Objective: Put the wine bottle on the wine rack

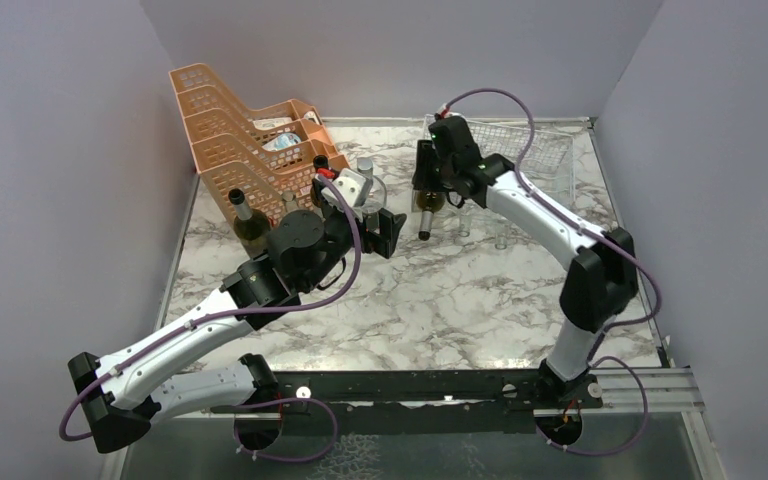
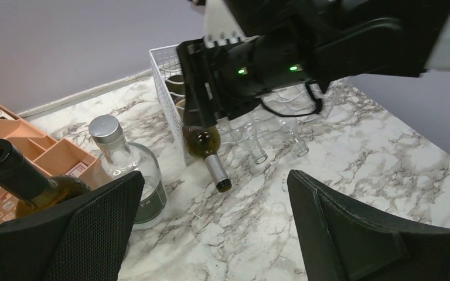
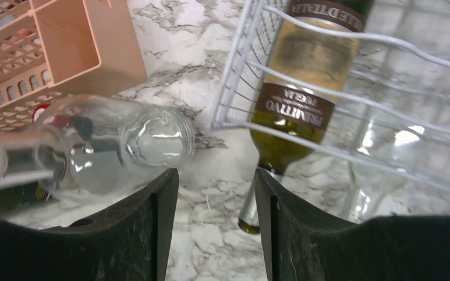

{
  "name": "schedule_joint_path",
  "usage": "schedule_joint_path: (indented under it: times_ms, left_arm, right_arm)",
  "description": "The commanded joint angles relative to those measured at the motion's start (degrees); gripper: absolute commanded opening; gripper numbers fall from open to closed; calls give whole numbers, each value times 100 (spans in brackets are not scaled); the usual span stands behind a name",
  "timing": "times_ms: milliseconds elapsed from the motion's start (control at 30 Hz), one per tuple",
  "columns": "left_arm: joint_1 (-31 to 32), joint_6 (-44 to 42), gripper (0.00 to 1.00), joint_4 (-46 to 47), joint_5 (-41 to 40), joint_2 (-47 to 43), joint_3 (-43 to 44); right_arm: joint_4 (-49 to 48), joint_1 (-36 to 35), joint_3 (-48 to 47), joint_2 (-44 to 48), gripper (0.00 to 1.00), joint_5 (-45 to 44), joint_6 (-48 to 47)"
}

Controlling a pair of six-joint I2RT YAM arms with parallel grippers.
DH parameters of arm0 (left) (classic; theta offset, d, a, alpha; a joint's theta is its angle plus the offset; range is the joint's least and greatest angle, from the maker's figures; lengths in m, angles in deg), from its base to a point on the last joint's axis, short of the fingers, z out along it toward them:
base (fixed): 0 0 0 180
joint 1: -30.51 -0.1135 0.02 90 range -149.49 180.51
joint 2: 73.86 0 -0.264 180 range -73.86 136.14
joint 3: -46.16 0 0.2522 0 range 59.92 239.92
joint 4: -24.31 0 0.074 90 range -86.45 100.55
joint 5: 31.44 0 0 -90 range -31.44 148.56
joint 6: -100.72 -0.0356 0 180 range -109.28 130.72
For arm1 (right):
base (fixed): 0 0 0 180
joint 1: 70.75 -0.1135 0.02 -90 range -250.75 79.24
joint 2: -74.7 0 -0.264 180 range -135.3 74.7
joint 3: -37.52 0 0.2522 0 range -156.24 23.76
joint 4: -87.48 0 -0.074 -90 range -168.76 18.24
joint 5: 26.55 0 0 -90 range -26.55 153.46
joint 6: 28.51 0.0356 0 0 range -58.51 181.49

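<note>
The wine bottle (image 3: 296, 88), green glass with a brown label, lies in the end cradle of the silver wire wine rack (image 3: 232, 88). Its foil-wrapped neck (image 2: 215, 167) sticks out over the marble table. My right gripper (image 3: 214, 228) hovers just above that end of the rack (image 1: 535, 150), open, with only bare marble between its fingers; the bottle's mouth shows beside the right finger (image 3: 281, 234). My left gripper (image 2: 217, 234) is wide open and empty, high over the table a short way in front of the bottle neck (image 1: 427, 215).
Stacked orange perforated trays (image 1: 240, 130) stand at the back left. A round clear bottle (image 2: 126, 167) and a dark green bottle (image 2: 20, 175) stand near my left gripper (image 1: 385, 232). Clear bottles (image 2: 255, 143) also lie in the rack beside the wine bottle.
</note>
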Motion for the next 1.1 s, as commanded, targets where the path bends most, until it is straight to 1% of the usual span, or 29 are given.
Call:
schedule_joint_path:
  times_ms: [0,167,300,433,567,633,733,933,1067]
  left_arm:
    - [8,-78,99,-97,-185,-115,74]
    - [8,-10,99,-117,-234,-96,-6]
    - [-9,85,99,-151,-228,23,-59]
    - [-117,215,99,-288,-213,210,-85]
    - [-431,479,99,-571,-25,438,-22]
    - [-619,588,99,-664,142,511,-9]
    - [-806,674,99,-744,300,535,-22]
    - [-1203,810,99,-934,303,492,9]
    - [-1507,930,99,-1098,256,426,25]
  right_arm:
    - [-152,-35,796,1180,54,-523,103]
    - [76,-34,2128,2269,53,-992,274]
    - [343,34,3129,2879,46,-1233,632]
    - [297,415,3939,3121,35,-981,925]
    - [-171,989,4555,3094,29,-454,981]
    - [-421,1281,4740,2975,26,-145,911]
    - [-602,1463,4761,2651,24,-91,795]
    - [-899,1658,4465,2009,21,-398,534]
    - [-1455,1744,4403,1879,21,-840,239]
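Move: From the right hand, the mouth of the rightmost clear bottle lies about 9 cm back, 20 cm right and 16 below. The lying wine bottle's middle is 8 cm ahead and 3 right, 13 below; the wine rack's centre is some 12 ahead and 17 right, 12 below. From the left hand, the standing wine bottle is about 13 cm ahead, 10 left and 20 below, and the silver-capped bottle 18 ahead, 1 left and 23 below. Right hand swings 20 cm right, back and down to the clear bottle's mouth, fingers narrowing; left sinks forward. ##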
